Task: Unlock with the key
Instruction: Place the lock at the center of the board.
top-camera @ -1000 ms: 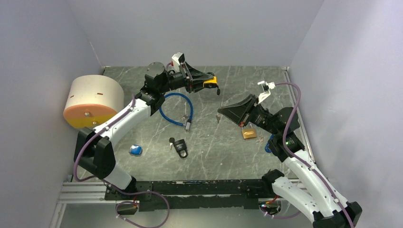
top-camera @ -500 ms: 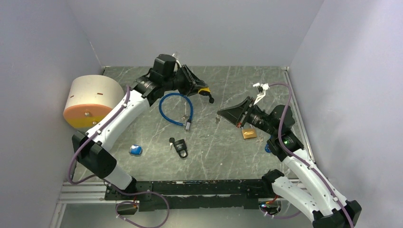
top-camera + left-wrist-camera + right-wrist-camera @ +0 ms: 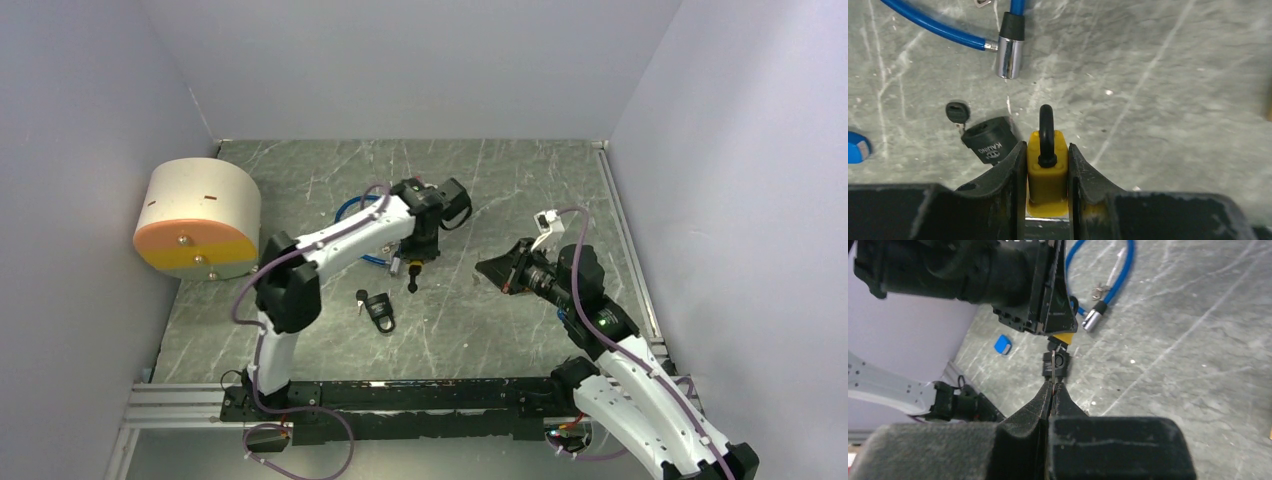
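My left gripper [image 3: 413, 262] is shut on a yellow padlock [image 3: 1047, 172] and holds it above the middle of the table, its black shackle [image 3: 1046, 131] pointing away from the wrist. My right gripper [image 3: 485, 269] is shut on a thin silver key [image 3: 1053, 367], which stands edge-on just past its fingertips [image 3: 1058, 390]. In the right wrist view the key's tip is just below the yellow padlock [image 3: 1064, 337] and apart from it. The key is too small to see in the top view.
A black padlock [image 3: 379, 309] with its own key lies on the table just left of the left gripper. A blue cable lock [image 3: 943, 30] lies behind it. A small blue object [image 3: 1003, 345] and a cream drum [image 3: 198, 215] are at the left.
My left arm swung from the back of the table to the middle, carrying the yellow padlock. My right gripper came down and now faces the padlock with the key.
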`<control>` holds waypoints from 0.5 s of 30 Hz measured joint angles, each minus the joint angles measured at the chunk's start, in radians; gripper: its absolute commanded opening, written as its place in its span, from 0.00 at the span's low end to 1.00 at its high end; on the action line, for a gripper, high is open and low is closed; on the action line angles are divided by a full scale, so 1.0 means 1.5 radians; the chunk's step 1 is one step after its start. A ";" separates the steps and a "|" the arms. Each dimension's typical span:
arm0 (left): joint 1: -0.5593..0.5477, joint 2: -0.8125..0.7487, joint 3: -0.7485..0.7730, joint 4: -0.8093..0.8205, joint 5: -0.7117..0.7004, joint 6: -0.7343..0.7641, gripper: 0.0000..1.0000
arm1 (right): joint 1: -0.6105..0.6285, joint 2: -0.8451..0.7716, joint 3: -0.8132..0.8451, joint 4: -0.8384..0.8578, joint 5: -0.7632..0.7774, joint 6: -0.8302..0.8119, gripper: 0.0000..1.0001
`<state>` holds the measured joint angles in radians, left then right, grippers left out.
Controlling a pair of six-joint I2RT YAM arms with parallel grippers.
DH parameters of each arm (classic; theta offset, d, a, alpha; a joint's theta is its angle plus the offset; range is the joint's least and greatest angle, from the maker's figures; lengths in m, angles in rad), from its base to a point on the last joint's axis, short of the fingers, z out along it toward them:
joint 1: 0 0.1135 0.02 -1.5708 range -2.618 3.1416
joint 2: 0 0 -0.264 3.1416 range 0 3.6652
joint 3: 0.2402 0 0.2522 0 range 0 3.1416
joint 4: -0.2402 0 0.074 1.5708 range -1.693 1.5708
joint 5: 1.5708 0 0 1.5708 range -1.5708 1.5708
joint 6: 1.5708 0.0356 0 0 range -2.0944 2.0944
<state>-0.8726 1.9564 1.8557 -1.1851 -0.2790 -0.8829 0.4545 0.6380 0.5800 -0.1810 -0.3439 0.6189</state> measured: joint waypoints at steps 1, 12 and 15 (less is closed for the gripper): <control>-0.008 0.025 0.008 -0.011 -0.019 0.005 0.03 | 0.000 -0.009 -0.007 -0.008 0.012 -0.002 0.00; -0.036 0.160 0.058 -0.037 -0.104 0.033 0.03 | -0.001 -0.039 -0.018 -0.085 0.098 -0.019 0.00; -0.034 0.194 0.062 -0.024 -0.104 0.036 0.04 | -0.001 -0.047 -0.019 -0.101 0.112 -0.024 0.00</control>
<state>-0.9230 2.2467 1.9488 -1.2213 -0.4351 -0.8291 0.4538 0.5674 0.5510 -0.3325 -0.1764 0.5831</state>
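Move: The clear spot at the board's centre where the held yellow lock is to go lies about 13 cm below the left hand and 1 cm ahead, with no sideways offset. Around it, from this hand, the black lock lies some 8 cm left and 6 cm back, the cable lock's chrome end roughly 5 cm left and 8 cm ahead. From the key-holding right hand, the spot is about 8 cm ahead, 10 cm left and 22 cm down. Lower the left gripper almost straight down by about 9 cm towards the clear patch between the black lock and the brass lock, keeping the yellow lock pinched and tilting the wrist so that the fingertips swing to aim some 15 degrees more to the left. Meanwhile ease the right hand, key still gripped, about 3 cm to the right and as far down, turning it slightly clockwise. ##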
